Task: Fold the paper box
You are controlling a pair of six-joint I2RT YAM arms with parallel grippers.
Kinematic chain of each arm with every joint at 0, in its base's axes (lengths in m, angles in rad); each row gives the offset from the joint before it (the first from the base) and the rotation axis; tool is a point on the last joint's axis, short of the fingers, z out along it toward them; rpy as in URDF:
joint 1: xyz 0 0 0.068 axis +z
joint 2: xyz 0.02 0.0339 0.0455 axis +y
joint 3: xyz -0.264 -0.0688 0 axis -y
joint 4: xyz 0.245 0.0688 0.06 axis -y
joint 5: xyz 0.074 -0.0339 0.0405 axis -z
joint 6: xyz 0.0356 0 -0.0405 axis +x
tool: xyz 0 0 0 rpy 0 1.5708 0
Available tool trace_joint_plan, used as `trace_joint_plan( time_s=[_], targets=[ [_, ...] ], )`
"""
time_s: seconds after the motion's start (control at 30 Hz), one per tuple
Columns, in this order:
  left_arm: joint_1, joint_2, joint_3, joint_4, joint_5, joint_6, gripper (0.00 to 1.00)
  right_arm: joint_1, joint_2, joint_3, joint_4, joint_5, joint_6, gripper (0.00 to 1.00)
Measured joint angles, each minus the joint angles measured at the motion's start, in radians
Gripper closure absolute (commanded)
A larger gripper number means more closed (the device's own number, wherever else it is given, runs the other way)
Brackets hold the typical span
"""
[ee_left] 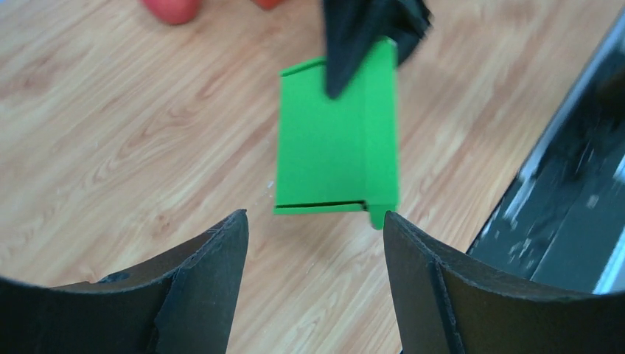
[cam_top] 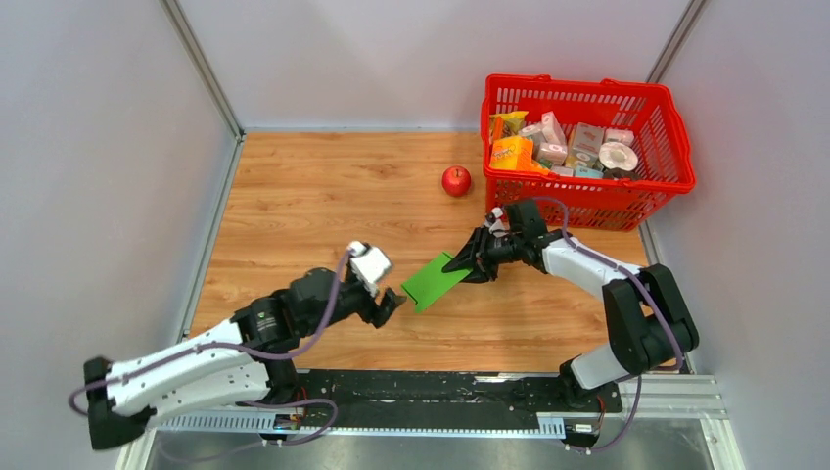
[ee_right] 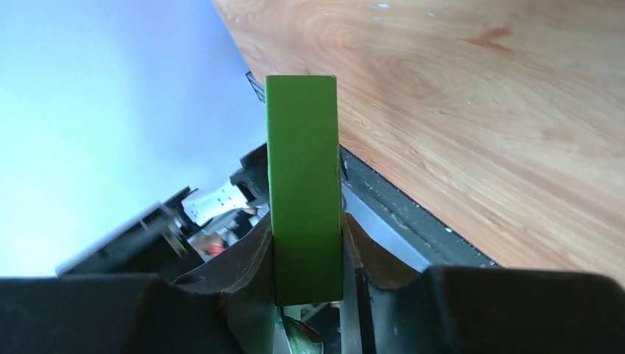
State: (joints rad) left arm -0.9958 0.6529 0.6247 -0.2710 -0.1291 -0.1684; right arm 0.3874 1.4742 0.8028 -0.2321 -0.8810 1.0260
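The paper box (cam_top: 436, 281) is a bright green folded cardboard piece held above the middle of the wooden table, slanting down toward the left arm. My right gripper (cam_top: 468, 260) is shut on its far end; in the right wrist view the green box (ee_right: 304, 184) stands pinched between both fingers, with the right gripper (ee_right: 307, 240) closed on its sides. My left gripper (cam_top: 391, 305) is open just off the box's near end. In the left wrist view the box (ee_left: 335, 147) hangs just beyond the left gripper (ee_left: 315, 221), whose jaws stand wide apart with nothing between them.
A red apple (cam_top: 456, 180) lies on the table behind the box. A red basket (cam_top: 675, 137) with several printed packages stands at the back right. Grey walls close in both sides, and a black rail (cam_top: 431, 392) runs along the near edge.
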Motion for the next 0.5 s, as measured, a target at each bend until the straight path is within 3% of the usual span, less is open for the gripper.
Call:
trace_joint_plan(
  time_s=[0.07,0.17,0.5],
  targets=[
    [-0.142,0.093,0.021,0.008,-0.079,0.106,0.24,0.000,0.023,-0.014,-0.003,0.014,0.066,0.85],
    [-0.247,0.240,0.060,0.024,-0.134,0.229,0.23,0.000,0.014,-0.049,-0.011,0.049,0.158,0.84],
    [-0.282,0.480,0.121,0.061,-0.141,0.426,0.20,0.000,-0.153,-0.118,-0.063,0.190,0.342,0.83]
  ],
)
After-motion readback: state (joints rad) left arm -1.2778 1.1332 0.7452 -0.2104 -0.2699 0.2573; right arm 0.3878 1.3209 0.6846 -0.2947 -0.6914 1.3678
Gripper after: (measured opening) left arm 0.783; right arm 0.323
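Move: The green box, already gripped by my right hand, has its middle about 7 cm right of my empty left hand, 4 cm ahead and some 11 cm below. From my right hand that middle is roughly 5 cm left, 3 cm back and 3 cm down. The red apple lies on the table about 25 cm ahead of my left hand and 11 cm right; the red basket stands some 26 cm right of the apple and 5 cm farther out. I bring my open left hand to the right and down, about 7 cm each way, closing in on the box's free end and rolling the wrist over some 35 degrees with the fingers still wide. My right hand keeps its pinch on the box, turning it about 20 degrees clockwise with some tilt, and after a small dip eases about 2 cm right. ##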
